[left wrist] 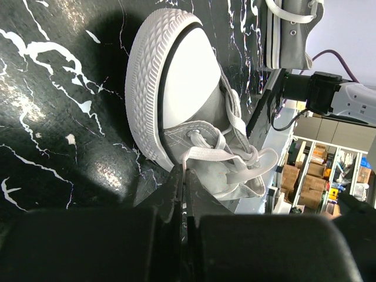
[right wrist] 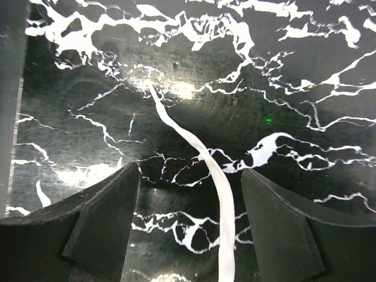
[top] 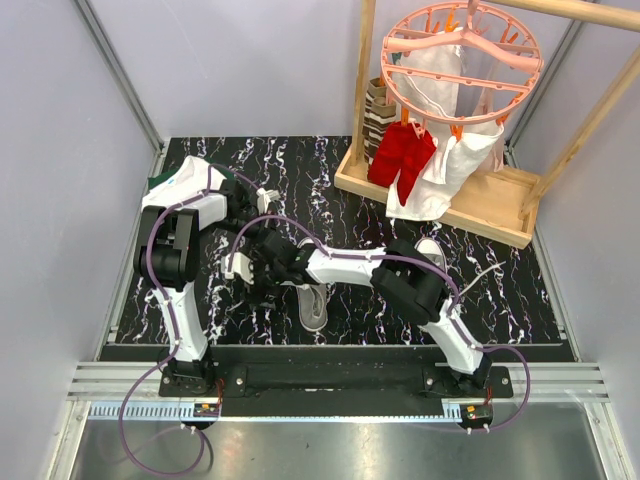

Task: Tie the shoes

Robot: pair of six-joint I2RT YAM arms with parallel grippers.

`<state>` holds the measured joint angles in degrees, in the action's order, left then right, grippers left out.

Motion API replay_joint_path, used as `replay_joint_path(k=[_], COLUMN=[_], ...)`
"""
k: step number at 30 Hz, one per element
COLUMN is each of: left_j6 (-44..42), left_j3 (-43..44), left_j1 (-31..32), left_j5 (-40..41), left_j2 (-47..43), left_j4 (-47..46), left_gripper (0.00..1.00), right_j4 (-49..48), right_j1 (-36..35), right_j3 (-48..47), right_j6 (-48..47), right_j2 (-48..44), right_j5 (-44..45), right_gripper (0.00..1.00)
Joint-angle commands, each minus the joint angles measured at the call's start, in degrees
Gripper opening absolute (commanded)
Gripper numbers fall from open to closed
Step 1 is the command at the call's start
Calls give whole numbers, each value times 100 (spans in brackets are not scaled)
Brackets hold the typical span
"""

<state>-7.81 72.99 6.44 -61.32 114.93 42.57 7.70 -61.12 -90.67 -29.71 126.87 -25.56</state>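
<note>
One grey shoe [left wrist: 188,82] with a white toe cap lies on the black marble table [left wrist: 53,88]. In the top view the shoe [top: 313,305] is just right of both grippers. My left gripper [left wrist: 185,169] is shut on a loop of its white lace [left wrist: 211,154], close against the shoe's side. From above, the left gripper [top: 264,286] is partly hidden under the right arm. The second shoe [top: 430,250] [left wrist: 288,35] sits behind the right arm's elbow. My right gripper [right wrist: 189,173] [top: 262,248] hangs open over a loose lace end [right wrist: 194,141], which runs between its fingers without touching them.
A wooden rack [top: 440,195] at the back right carries a pink round hanger [top: 460,50] with red and white clothes [top: 400,160]. Folded white and green clothes [top: 165,185] lie at the back left, behind the left arm. The table's front edge [top: 340,350] runs just before the arm bases.
</note>
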Motion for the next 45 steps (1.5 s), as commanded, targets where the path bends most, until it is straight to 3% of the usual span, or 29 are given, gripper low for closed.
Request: replay_joint_path(k=[1, 7, 18, 24, 30, 34, 37, 38, 45], left_j6=[-159, -194, -203, -185, -133, -176, -168, -168, -220], left_j3=[154, 101, 110, 75, 40, -4, -48, -57, -48], left_j1=[-11, -20, -11, -11, -11, -20, -11, -20, -11], left_j5=[-135, -143, -214, -223, -223, -187, -144, -135, -3], left_j2=[38, 12, 20, 38, 29, 3, -24, -50, -208], left_j4=[32, 32, 41, 32, 50, 41, 41, 41, 41], left_gripper=[0, 0, 0, 0, 0, 0, 0, 0, 0], right_j4=[-199, -51, 565, 732, 812, 820, 881, 908, 1040], right_j1=[21, 258, 303, 215, -118, -242, -269, -269, -251], right_j3=[-319, -644, -557, -460, -110, 199, 287, 278, 462], right_j6=[-131, 413, 511, 282, -201, -298, -324, -316, 9], right_j2=[215, 505, 576, 593, 515, 374, 242, 172, -1004], right_j5=[-28, -379, -503, 76, 1070, 1343, 1405, 1414, 1457], right_gripper=[79, 76, 64, 48, 45, 32, 13, 1, 0])
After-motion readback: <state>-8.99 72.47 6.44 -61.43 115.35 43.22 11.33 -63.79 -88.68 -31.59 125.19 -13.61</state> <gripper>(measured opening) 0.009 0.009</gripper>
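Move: The free lace strand lies on the table under the right hand, between its open fingers, about 2 cm below and 1 cm ahead of the hand point. Its tip is roughly 5 cm farther left and 4 cm back from the hand; the shoe's middle is some 14 cm to the hand's right, about level forward. From the left hand that strand lies about 8 cm back, 4 cm left and 5 cm down. The free lace strand gets pinched by the right hand, which sinks about 1.5 cm to it, slides some 2.5 cm forward, then comes back about 2 cm while its wide fingers close fully, the fingertips tilting slightly farther down; at the last it draws 1 cm right, towards the shoe. The left hand stays near the toe and keeps its pinch on the other lace. ##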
